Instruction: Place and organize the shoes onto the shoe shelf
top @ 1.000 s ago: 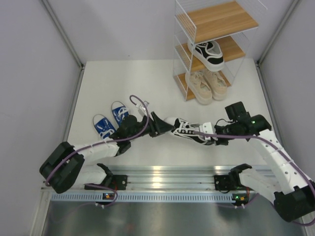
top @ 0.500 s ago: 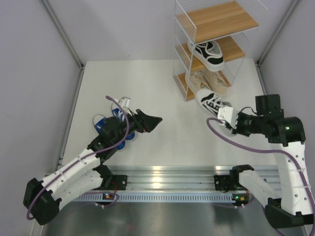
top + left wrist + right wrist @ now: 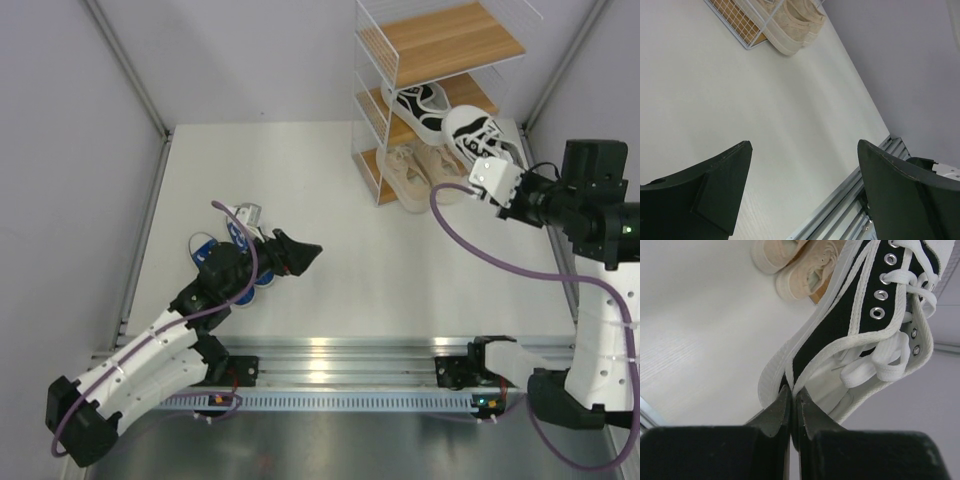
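Observation:
The shoe shelf [image 3: 440, 45] stands at the back right, white wire with wooden tiers. One black shoe [image 3: 422, 108] lies on its middle tier, and the beige pair [image 3: 425, 170] sits on the bottom tier. My right gripper [image 3: 791, 390] is shut on the heel rim of the second black shoe [image 3: 840, 325], which hangs in the air by the shelf's right front [image 3: 478, 132]. My left gripper [image 3: 804, 145] is open and empty above the table [image 3: 305, 252]. The blue pair [image 3: 203, 246] lies on the table, partly hidden under my left arm.
Grey walls close in the white table [image 3: 330, 180] on the left, right and back. A metal rail [image 3: 340, 355] runs along the near edge by the arm bases. The beige shoes [image 3: 795, 25] and the shelf's bottom grid [image 3: 735, 20] show far off in the left wrist view.
My left gripper let go of the black shoe, opened and drew back left. My right arm carried that shoe from the table's middle up to the shelf's right side.

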Tool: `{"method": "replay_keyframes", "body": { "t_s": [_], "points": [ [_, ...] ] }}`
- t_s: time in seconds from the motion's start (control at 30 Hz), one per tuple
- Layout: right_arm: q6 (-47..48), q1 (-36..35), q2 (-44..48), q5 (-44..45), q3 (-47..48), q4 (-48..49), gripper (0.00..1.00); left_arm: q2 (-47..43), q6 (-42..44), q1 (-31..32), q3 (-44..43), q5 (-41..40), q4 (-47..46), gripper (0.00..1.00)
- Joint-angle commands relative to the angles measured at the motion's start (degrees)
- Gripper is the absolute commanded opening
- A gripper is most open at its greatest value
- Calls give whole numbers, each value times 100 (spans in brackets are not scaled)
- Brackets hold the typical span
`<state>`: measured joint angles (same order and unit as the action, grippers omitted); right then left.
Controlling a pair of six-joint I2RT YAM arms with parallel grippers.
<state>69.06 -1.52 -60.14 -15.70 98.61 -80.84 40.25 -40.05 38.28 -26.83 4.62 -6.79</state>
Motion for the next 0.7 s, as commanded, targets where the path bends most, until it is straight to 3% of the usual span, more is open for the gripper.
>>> {"method": "replay_keyframes", "body": {
  "t_s": [0.0, 0.3, 0.67],
  "points": [
    [160, 238, -444, 304, 684, 111, 0, -157, 182, -31, 64, -49, -7, 92],
    [310, 696, -1324, 182, 1380, 481, 0, -421, 208, -31, 160, -84, 116, 92],
    [354, 881, -1825, -196, 1416, 1184, 0, -430, 226, -31, 169, -49, 99, 92]
  ]
}}
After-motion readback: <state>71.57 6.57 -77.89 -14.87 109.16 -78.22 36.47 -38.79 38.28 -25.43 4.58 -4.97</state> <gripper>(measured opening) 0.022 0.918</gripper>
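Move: The second black sneaker is already pinched at its heel in my right hand, toe reaching forward and left. It is bound for the free right half of the middle shelf, about 35 cm ahead, 5 cm left and 12 cm below that hand. The shelved black sneaker lies some 14 cm left of that spot; the right beige shoe is roughly 33 cm ahead, 11 cm left and 30 cm below. From my left hand, the spot is about 35 cm ahead, 44 cm right. I carry the black sneaker toe-first towards the free half of the middle shelf with my right hand, about 8 cm forward and at nearly level height, while swinging it some 4 cm to the right, away from the sneaker already shelved. My wrist turns slightly clockwise and tips down a little; my fingers keep their pinch on the heel and I slow towards the end. ##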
